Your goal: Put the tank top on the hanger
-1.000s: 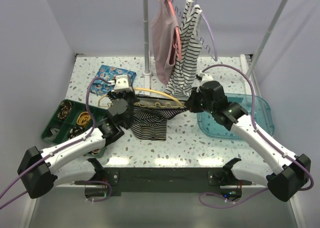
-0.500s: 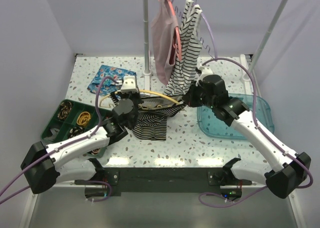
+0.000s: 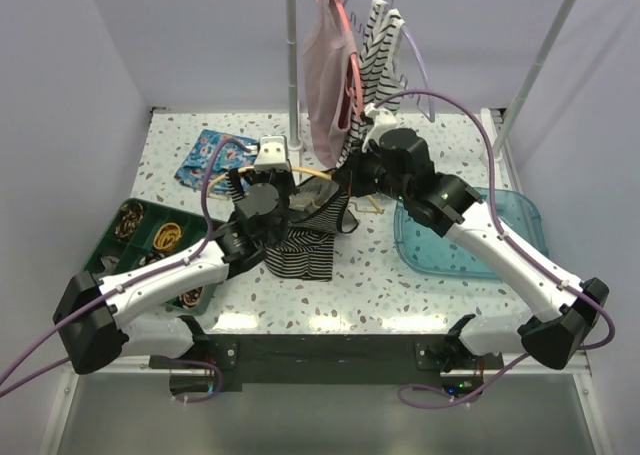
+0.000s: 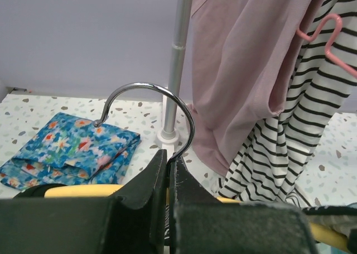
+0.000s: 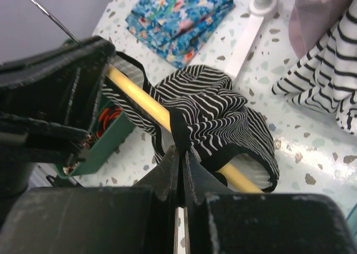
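Note:
The yellow hanger (image 3: pixel 318 178) is held off the table at mid-centre. My left gripper (image 4: pixel 169 160) is shut on the neck just below its metal hook (image 4: pixel 146 87), and the yellow bar (image 5: pixel 139 99) runs out to both sides. The tank top (image 5: pixel 215 114), black with thin white stripes, is bunched over that bar and hangs down to the table (image 3: pixel 300 247). My right gripper (image 5: pixel 181 149) is shut on its dark trim right at the bar. From above, the left gripper (image 3: pixel 270 175) and right gripper (image 3: pixel 347 180) sit close together on either side of the hanger.
Close behind stands a clothes rack pole (image 3: pixel 293 75), with a pink top (image 3: pixel 325 70) and a bold-striped garment (image 3: pixel 378 70) hanging from the rack. A folded blue floral cloth (image 3: pixel 212 155) lies far left, a green compartment tray (image 3: pixel 110 255) lies left, and a teal tray (image 3: pixel 500 237) lies right.
Both grippers have moved away from me toward the rack, carrying the hanger and tank top. The right gripper has come left toward the left one, and the tank top is more bunched on the bar.

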Controlling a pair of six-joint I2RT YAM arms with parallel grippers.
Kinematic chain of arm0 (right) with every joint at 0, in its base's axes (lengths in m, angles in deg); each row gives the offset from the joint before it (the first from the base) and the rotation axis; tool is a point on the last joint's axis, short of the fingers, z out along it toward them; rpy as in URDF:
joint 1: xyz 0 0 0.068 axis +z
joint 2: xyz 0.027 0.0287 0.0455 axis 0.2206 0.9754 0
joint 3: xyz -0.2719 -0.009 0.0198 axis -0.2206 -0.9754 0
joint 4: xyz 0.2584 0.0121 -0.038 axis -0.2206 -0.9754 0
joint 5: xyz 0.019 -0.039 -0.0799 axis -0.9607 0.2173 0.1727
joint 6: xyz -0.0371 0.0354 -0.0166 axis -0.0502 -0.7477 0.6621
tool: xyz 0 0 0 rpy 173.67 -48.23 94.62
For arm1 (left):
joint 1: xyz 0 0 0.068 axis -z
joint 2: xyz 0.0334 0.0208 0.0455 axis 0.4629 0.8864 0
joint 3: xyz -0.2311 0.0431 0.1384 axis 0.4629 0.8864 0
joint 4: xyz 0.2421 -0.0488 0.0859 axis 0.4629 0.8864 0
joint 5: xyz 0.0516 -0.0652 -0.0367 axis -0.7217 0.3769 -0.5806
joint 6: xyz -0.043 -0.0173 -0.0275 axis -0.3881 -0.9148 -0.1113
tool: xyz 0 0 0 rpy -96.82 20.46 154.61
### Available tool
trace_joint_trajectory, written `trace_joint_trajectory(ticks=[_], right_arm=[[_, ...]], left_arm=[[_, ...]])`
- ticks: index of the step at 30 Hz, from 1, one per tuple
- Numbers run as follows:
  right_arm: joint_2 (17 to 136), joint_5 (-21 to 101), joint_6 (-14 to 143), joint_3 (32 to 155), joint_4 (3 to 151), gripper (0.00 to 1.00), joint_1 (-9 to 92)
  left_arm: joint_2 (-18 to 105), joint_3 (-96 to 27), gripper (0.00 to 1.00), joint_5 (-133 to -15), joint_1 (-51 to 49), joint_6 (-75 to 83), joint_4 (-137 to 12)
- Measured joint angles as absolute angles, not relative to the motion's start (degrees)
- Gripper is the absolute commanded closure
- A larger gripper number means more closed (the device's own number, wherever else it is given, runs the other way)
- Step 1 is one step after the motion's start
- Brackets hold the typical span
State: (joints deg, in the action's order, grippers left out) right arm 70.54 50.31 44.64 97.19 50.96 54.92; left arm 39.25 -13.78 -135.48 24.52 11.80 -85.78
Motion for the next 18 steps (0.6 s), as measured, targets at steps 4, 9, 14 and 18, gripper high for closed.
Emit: trace_joint_trajectory(ticks=[4,9,14,18], right_arm=[[71.72,51.47,44.49,101.23,50.94,0.99,55.18],[72.64,52.91,44.82,104.05,50.79,0.76,55.18],[70.32,54.48,46.43,103.14,51.38,0.64,55.18],[63.37,56.01,47.96,98.04,51.38,0.58,55.18]], left_arm=[[39.99,-16.01,1.00,-135.50,25.62,12.37,-85.67],[40.97,-20.44,1.00,-135.29,26.64,14.23,-84.01],[41.06,-26.74,1.00,-134.63,27.32,17.71,-78.63],[40.97,-29.89,1.00,-134.50,27.50,18.38,-75.22]])
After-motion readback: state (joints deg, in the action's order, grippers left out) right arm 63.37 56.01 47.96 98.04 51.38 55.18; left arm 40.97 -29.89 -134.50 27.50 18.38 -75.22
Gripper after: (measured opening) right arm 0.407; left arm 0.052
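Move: The right fingers hold the black-edged tank top strap over the hanger's right shoulder, which lies just 2 cm ahead, 1 cm left and 2 cm below them. The pink top hangs about 17 cm farther out, 3 cm left and 5 cm higher. From the left hand, holding the hanger's neck, the strap is some 11 cm right, 1 cm back and 2 cm lower; the flowered cloth is about 15 cm ahead, 19 left and 25 below. Both hands rise, left about 8 cm with the hanger, right about 5, opening around the strap, then backing rightward. ##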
